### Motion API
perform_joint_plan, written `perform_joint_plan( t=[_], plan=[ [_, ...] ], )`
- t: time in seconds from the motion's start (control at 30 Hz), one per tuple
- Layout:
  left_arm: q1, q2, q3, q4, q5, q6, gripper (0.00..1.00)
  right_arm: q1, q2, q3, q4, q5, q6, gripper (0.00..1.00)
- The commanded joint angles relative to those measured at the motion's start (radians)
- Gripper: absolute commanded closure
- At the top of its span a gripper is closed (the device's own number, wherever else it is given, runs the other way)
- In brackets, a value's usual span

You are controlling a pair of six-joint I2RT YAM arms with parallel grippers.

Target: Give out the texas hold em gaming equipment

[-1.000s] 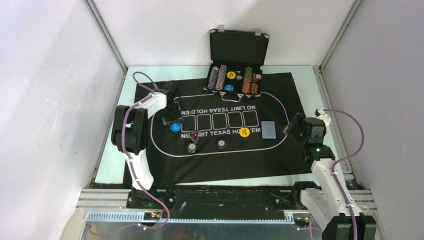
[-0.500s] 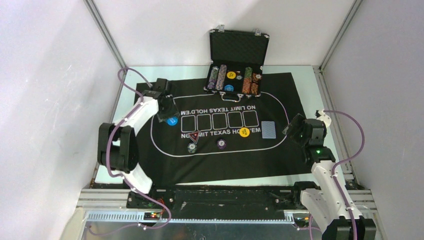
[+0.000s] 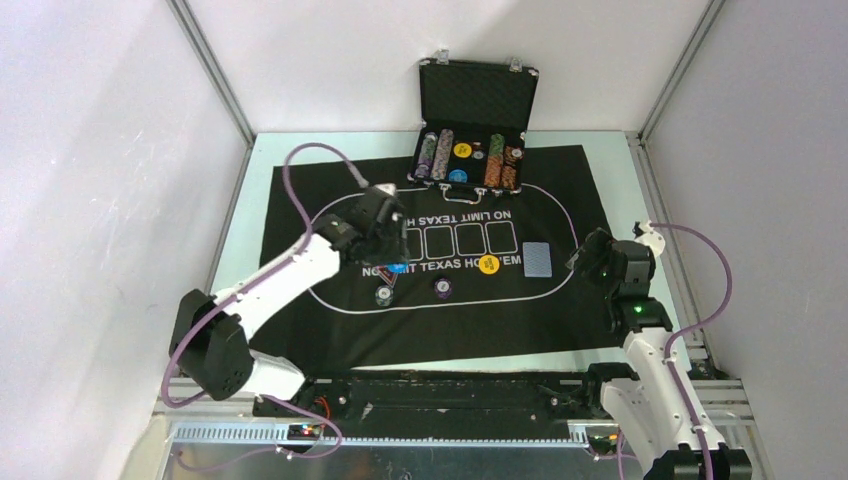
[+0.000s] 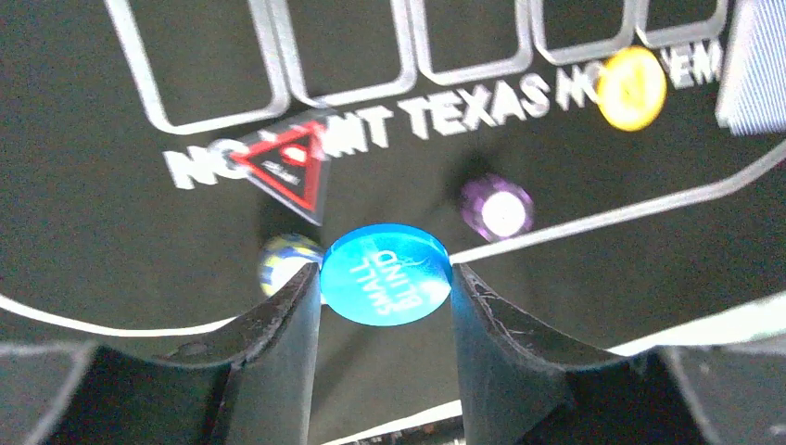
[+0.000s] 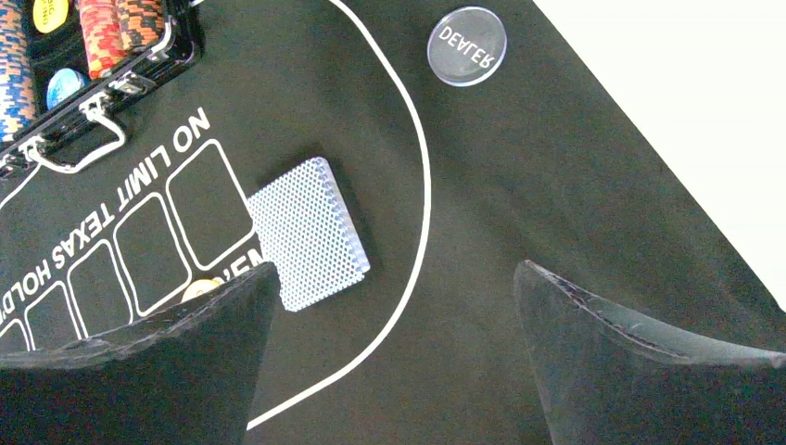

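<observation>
My left gripper (image 4: 386,280) is shut on a round blue button (image 4: 386,274) marked SMALL BLIND, held by its edges above the black felt mat (image 3: 330,330). In the top view the left gripper (image 3: 393,250) hangs over the mat's lettering, left of centre. Beneath it lie a red triangle marker (image 4: 287,165), a blue-and-yellow chip (image 4: 278,261) and a purple chip (image 4: 497,209). A yellow button (image 3: 489,264) and a blue-backed card deck (image 3: 537,260) lie further right. My right gripper (image 5: 394,278) is open and empty, above the mat near the deck (image 5: 309,232).
An open black case (image 3: 478,95) with rows of chips stands at the mat's far edge. A clear DEALER button (image 5: 467,46) lies on the mat's right end. White walls enclose the table on three sides.
My left arm has swung from the mat's left end rightward to over the centre lettering, carrying the blue button. The right arm has stayed put.
</observation>
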Motion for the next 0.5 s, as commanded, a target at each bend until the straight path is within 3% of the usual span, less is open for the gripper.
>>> perform_joint_plan(
  t=[0.0,0.23,0.47],
  plan=[
    [-0.189,-0.026,0.005,0.015,-0.024,0.012,0.69,-0.003,-0.017,-0.009,0.037,-0.004,0.001,0.01],
    [-0.420,0.117,0.032,0.064,-0.001,0.085,0.69,-0.003,-0.028,-0.012,0.039,-0.021,0.002,0.01],
    [-0.474,0.241,0.039,0.083,0.005,0.124,0.69,-0.032,-0.034,-0.012,0.036,-0.031,0.002,0.00]
  ],
)
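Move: The left hand holds the small blind chip some 12 cm above the mat; the bare near strip it is heading for lies about 12 cm back and 12 cm right. The purple chips stand about 11 cm right and 1 cm back, the blue-yellow chips 3 cm back and 3 cm left, both some 11 cm below. From the right hand, that strip is about 13 cm back, 31 cm left and 13 cm down. Still pinching the small blind chip, the left hand swings back-right about 16 cm, turns clockwise, then descends 6 cm. ##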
